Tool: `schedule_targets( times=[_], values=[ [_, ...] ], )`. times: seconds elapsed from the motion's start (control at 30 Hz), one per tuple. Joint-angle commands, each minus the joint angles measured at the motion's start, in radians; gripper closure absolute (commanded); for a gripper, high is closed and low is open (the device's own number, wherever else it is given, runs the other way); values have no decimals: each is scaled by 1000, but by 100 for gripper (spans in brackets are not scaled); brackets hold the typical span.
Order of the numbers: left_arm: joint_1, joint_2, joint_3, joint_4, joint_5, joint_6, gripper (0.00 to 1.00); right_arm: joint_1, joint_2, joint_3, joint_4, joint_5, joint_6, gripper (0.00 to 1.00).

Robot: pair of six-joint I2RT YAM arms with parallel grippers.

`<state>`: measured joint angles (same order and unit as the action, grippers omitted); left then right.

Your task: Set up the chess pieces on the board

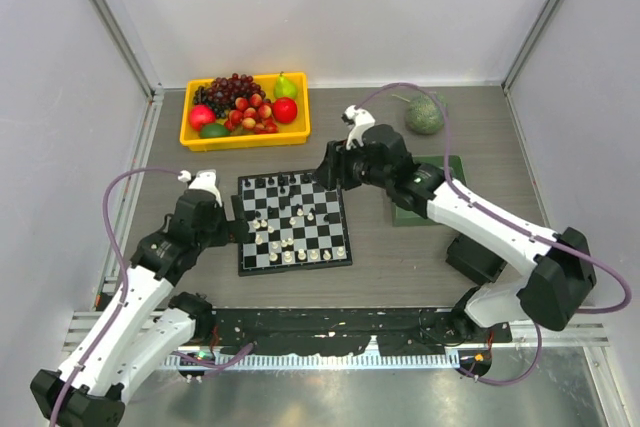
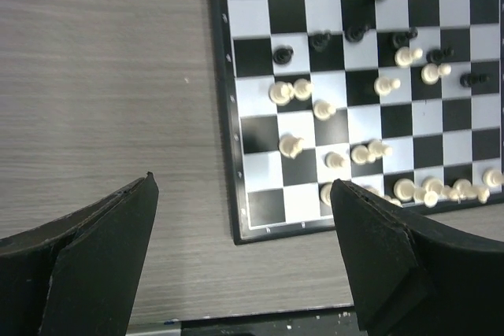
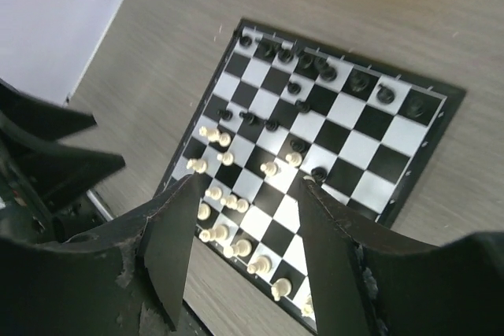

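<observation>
The board point(image 1: 244, 265) lies at the table's middle, with the chess pieces scattered on it. Cream-white pieces point(image 1: 288, 255) crowd its near rows and black pieces point(image 1: 283, 182) its far rows, with some of both mixed in the centre. My left gripper point(image 1: 238, 228) hangs open at the board's left edge; in its wrist view the left gripper point(image 2: 244, 186) frames the board's point(image 2: 252, 17) near corner and several white pieces point(image 2: 291, 145). My right gripper point(image 1: 326, 169) hovers above the far right corner. In its own view the right gripper point(image 3: 250, 181) is open and empty above the board point(image 3: 362, 143).
A yellow tray point(image 1: 245, 138) of fruit stands behind the board. A green round fruit point(image 1: 425, 115) lies at the back right, and a dark green flat rectangle point(image 1: 448, 169) sits under my right arm. Grey walls close in the sides.
</observation>
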<state>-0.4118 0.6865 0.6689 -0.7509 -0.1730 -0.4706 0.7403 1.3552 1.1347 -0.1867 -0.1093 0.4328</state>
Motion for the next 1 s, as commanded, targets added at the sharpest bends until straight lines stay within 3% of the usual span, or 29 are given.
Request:
schedule_targets(
  times=[0.0, 0.1, 0.2, 0.43, 0.97],
  values=[
    [-2, 30, 129, 36, -149, 73, 0, 66, 79, 11, -20, -66, -17, 43],
    [7, 73, 185, 61, -165, 105, 0, 128, 165, 77, -115, 20, -65, 43],
    [7, 111, 187, 44, -61, 102, 4, 177, 205, 128, -157, 83, -89, 44],
    [5, 85, -34, 186, 164, 7, 23, 177, 168, 65, -97, 194, -46, 44],
    [-28, 214, -69, 282, 207, -54, 41, 172, 27, -76, -71, 220, -42, 44]
  ],
)
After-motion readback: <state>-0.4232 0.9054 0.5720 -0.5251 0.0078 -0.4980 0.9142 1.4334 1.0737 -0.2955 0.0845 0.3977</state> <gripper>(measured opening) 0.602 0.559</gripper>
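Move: The white knight near the board's near-left corner lies about 5 cm ahead of the left hand, 5 cm to its right and 8 cm below; the white rook stands some 3 cm farther out in the same file, the leftmost placed back-row piece 3 cm to the knight's right and 3 cm nearer. From the right hand, a loose white pawn lies roughly 3 cm ahead, 4 cm left and 17 cm down, with a black pawn 3 cm to the pawn's right. The empty left hand first lifts about 6 cm while reaching slightly forward, then drops past its starting height and drifts right, ending some 5 cm lower and 4 cm farther right, closer to the white knight, its fingers narrowing from wide to a little over half open and tipping slightly more downward. The right hand, half open and empty, sinks about 10 cm towards the loose white pawns while going back and left, its left side rolling down some 15 degrees, then hovers above the board, easing back rightward and barely rising. ##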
